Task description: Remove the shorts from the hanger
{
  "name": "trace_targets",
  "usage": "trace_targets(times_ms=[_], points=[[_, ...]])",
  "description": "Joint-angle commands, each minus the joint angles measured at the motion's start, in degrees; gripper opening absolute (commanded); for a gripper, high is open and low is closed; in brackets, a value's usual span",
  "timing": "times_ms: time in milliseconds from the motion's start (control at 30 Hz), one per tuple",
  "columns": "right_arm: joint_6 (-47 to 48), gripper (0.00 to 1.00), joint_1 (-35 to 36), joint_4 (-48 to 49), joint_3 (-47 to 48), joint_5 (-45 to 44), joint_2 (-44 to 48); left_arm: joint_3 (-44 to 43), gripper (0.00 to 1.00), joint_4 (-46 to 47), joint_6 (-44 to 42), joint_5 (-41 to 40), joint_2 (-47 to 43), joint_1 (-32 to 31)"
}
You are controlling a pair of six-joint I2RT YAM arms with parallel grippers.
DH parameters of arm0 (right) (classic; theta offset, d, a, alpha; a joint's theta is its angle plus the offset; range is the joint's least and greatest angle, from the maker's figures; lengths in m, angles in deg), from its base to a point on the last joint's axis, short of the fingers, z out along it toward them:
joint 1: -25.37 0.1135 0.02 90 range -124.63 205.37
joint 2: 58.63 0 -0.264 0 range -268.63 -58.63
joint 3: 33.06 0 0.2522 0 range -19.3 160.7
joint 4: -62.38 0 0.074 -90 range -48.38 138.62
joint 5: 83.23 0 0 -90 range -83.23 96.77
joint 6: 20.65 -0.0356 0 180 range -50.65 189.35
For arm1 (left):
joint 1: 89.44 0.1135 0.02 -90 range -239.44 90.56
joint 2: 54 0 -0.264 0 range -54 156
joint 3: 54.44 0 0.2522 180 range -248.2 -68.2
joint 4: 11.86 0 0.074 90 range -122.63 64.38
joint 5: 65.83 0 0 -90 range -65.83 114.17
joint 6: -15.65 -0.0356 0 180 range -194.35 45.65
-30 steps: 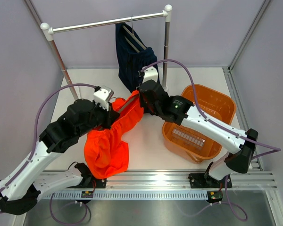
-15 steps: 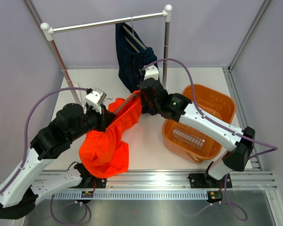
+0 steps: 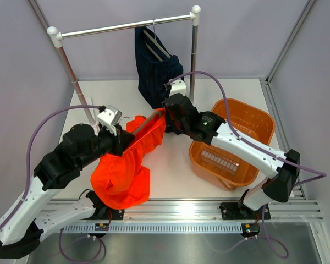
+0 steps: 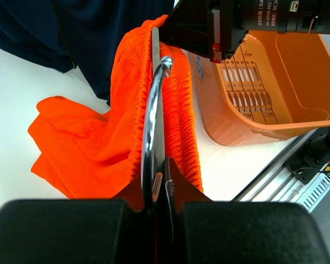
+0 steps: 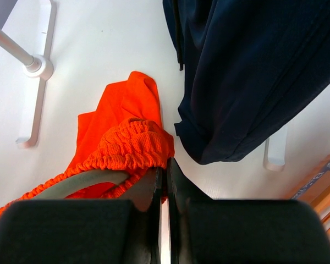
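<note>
The orange shorts hang by their ribbed waistband from a grey hanger stretched between my two grippers, with the legs piled on the white table. In the left wrist view the hanger and its metal hook run out from my left gripper, which is shut on the hanger. My right gripper is shut at the hanger's far end, where the bunched waistband wraps its tip. From above, the right gripper sits just below the navy garment.
A navy garment hangs on a second hanger from the rack's rail, close behind my right gripper. The rack's post and foot stand nearby. An orange basket sits to the right.
My left arm has drawn back to the left with its end of the hanger, stretching the waistband a little. The right arm has hardly moved.
</note>
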Motion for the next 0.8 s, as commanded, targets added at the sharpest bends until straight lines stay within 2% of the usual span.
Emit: trace_targets(times_ms=[0, 300, 500, 767], points=[[-1.12, 0.0, -1.9, 1.3, -1.8, -0.12, 1.82, -1.05, 0.0, 10.63, 0.84, 2.92, -3.65, -0.71], [-1.74, 0.0, -0.93, 1.74, -3.74, 1.2, 1.83, -0.61, 0.0, 15.82, 1.11, -0.33, -4.09, -0.71], [-2.0, 0.0, 4.51, 1.57, -3.12, 0.77, 2.26, 0.53, 0.0, 19.77, 1.37, -2.97, -2.51, -0.71], [-2.0, 0.0, 13.65, 1.04, -0.85, -0.73, 3.93, 2.02, 0.0, 27.33, 2.42, -12.63, -0.05, -0.71]])
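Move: The left gripper holds the hanger by its middle; the waistband corner still over the hanger's right end lies about 14 cm ahead of this hand, 16 cm to its right and a few centimetres lower. The right gripper pinches that waistband, with the hanger's end some 3 cm to its left at about the same height. From the right hand, the navy shorts hang roughly 13 cm ahead, straight on, and the basket stands about 33 cm right, 7 cm back and 20 cm below. Keep both grippers shut. Raise the left one about 7 cm, tipping its fingers and the hanger up some 15 degrees, and ease it slightly forward at the end. With the right, keep pinching the waistband; sink it a little, then draw it back and left about 9 cm towards the left hand, turning slightly counter-clockwise, to peel the cloth off the hanger's end. ##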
